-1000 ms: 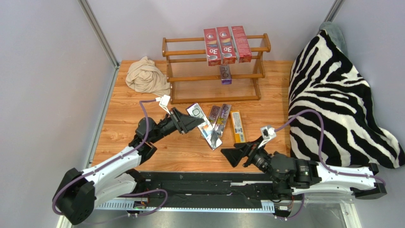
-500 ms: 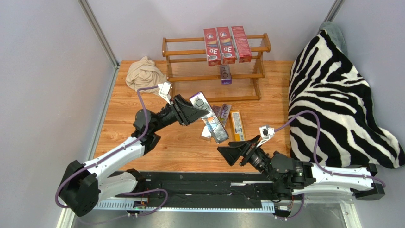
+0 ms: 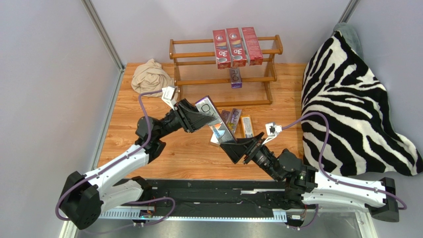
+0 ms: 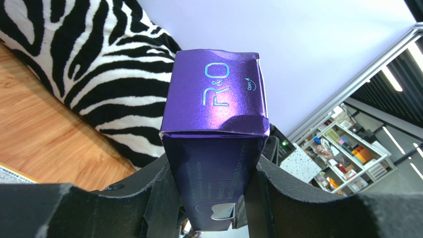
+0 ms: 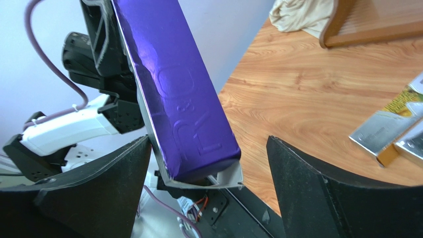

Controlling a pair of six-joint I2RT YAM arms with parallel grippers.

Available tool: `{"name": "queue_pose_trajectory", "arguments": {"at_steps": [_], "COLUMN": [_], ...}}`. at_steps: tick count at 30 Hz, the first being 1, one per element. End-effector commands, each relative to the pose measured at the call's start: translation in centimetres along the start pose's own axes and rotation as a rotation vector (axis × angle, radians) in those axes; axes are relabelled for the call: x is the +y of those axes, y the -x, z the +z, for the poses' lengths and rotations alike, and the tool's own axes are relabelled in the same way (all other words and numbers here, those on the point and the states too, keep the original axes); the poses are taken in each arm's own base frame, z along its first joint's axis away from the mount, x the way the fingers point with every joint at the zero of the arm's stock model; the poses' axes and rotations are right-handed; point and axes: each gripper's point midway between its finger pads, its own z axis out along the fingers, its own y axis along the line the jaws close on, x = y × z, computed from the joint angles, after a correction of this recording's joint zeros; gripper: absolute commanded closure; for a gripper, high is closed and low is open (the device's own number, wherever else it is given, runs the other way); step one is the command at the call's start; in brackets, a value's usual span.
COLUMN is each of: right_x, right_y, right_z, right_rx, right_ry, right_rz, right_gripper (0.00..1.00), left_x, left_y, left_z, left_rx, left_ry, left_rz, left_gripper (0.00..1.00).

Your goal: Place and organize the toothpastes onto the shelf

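My left gripper (image 3: 198, 118) is shut on one shiny purple toothpaste carton (image 3: 217, 124), held off the table and slanting down to the right. In the left wrist view its "R&O" end (image 4: 213, 94) stands between my fingers (image 4: 154, 198). My right gripper (image 3: 237, 150) is open, its jaws either side of the carton's lower end (image 5: 183, 124) with gaps on both sides. The shelf (image 3: 198, 81) carries three red toothpastes (image 3: 236, 47) on its top tier and a purple one (image 3: 235, 78) on the middle. Two purple cartons (image 3: 233, 119) and an orange one (image 3: 246, 126) lie on the table.
A beige cloth (image 3: 151, 78) lies left of the shelf. The zebra-striped blanket (image 3: 347, 99) is heaped along the right side. Grey walls close in the left and back. The arms' base rail (image 3: 213, 191) runs along the near edge.
My left gripper lifted the purple carton off the table. My right gripper moved up and left, bringing its jaws around the carton's lower end.
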Motion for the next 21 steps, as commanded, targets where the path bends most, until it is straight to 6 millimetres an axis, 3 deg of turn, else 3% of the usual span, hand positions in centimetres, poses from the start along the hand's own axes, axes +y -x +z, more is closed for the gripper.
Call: {"name": "queue_pose_trajectory", "arguments": {"at_steps": [1,11,16,21], "right_x": [2.7,3.5,2.6,2.3], "right_y": [2.1,2.2,1.6,1.4], "right_z": [0.7,0.8,0.8,0.8], "right_rx": [-0.062,-0.042,-0.028,-0.028], "right_ry": [0.150,0.204,0.182,0.180], "right_rz": [0.081,0.087,0.106,0.119], "right_gripper": [0.11,0.45,0.44,0.37], "left_x": [-2.7,-1.5,-1.8,-2.3], "left_y": [0.9,0.8,1.4,1.8], "left_z": [-0.5,-0.5,-0.2,0.1], "left_rx": [-0.046,-0.079,-0.098,-0.115], "left_ry": [-0.098,-0.087,-0.112,-0.144], "left_rz": [0.042,0.008,0.009,0.009], "left_gripper": [0.51,0.51,0.51,0.51]}}
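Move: The right hand's wide-open fingers are at the lower, near end of the silver-and-purple toothpaste; its middle lies about 7 cm ahead, 5 cm to the left and 5 cm above that hand. On the table some 23 cm below, two silver toothpastes lie side by side about 18 cm ahead and 1 cm right, the yellow one roughly 15 cm ahead and 10 cm right. The left hand already grips the silver-and-purple toothpaste, its middle about level with the pads. Upward by about 2 cm and a little to the left, the right hand eases its fingers around the near end of the toothpaste, rolling its left side up and turning slightly counter-clockwise, some 10 degrees in all. Its fingers close from nearly wide to the box's width and take hold of the sides. The left hand keeps its grip, sinking about 1 cm. ##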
